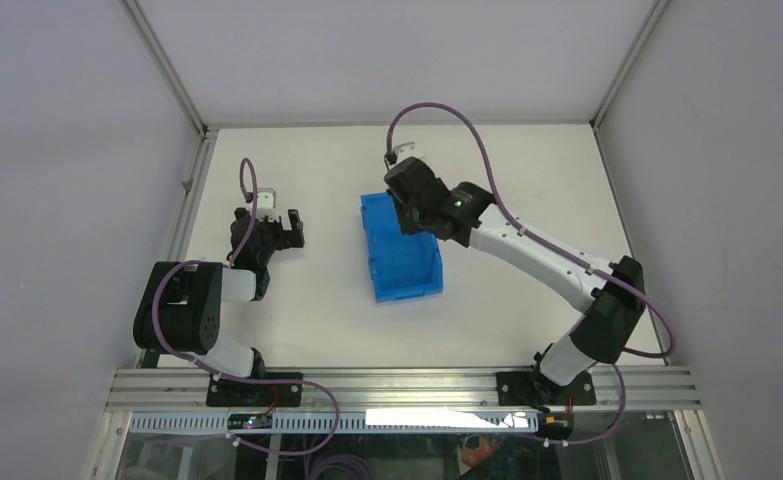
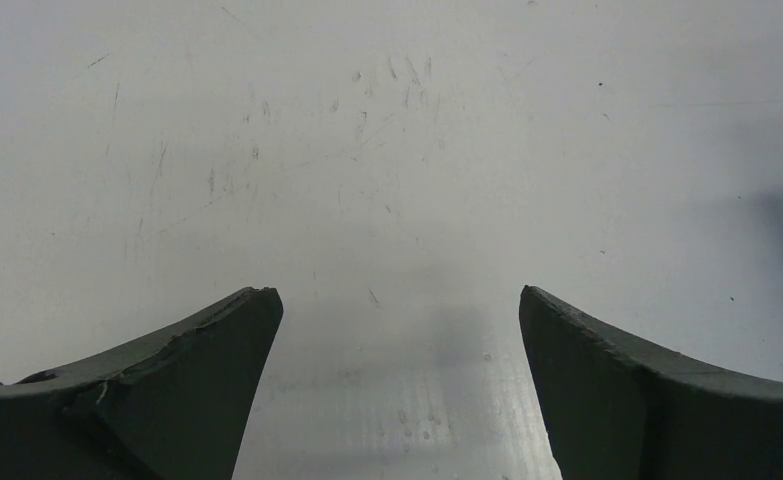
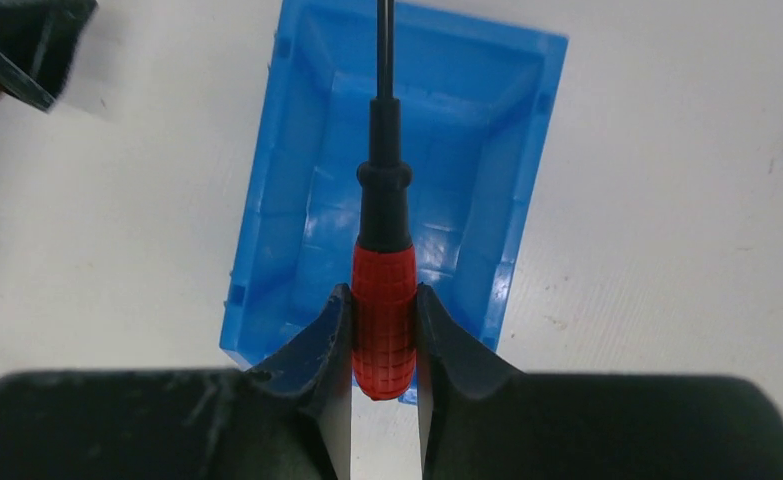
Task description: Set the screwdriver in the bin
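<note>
In the right wrist view the screwdriver hangs over the blue bin. My right gripper is shut on its red handle, and the thin black shaft points away over the bin's floor. From above, my right gripper hovers over the far end of the bin and hides the screwdriver. My left gripper sits left of the bin, low over the table. It stands open with only bare tabletop between its fingers.
The white table is fenced by grey walls at the back and both sides. The bin's lower cut-out end faces the arm bases. A corner of the left arm shows at the top left of the right wrist view.
</note>
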Motion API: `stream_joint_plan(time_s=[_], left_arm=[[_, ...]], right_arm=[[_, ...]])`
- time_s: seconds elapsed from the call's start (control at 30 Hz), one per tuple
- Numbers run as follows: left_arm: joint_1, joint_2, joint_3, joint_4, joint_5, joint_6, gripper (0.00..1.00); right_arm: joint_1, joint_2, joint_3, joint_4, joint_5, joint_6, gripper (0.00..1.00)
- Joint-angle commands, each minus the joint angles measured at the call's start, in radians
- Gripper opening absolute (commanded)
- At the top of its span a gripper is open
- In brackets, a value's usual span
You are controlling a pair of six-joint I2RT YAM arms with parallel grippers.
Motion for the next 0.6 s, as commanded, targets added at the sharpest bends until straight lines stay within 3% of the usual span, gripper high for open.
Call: stream_joint_plan(time_s=[0.0, 0.13, 0.57], left_arm=[[-0.004, -0.029, 0.000, 0.028, 0.007, -0.019, 0.99], [-0.005, -0.029, 0.000, 0.028, 0.006, -0.019, 0.99], [-0.005, -0.029, 0.000, 0.028, 0.006, -0.019, 0.99]], right_arm=[[0.035, -0.002, -0.112, 0.134, 0.036, 0.087, 0.07], [0.048, 0.070, -0.173, 0.173, 0.030, 0.122, 0.07], [0.052, 0.245, -0.266, 0.237, 0.007, 0.233, 0.23]])
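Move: The right hand still pinches the screwdriver by its red handle, high over the bin. The bin's middle lies some 20 cm below this hand, about 2 cm ahead and 2 cm to its left. From the idle, open left hand the bin's middle is about 27 cm to the right, 7 cm back and some 2 cm lower. The right hand sinks about 17 cm into the bin's mouth, tipping down some 15 degrees, fingers still shut. ##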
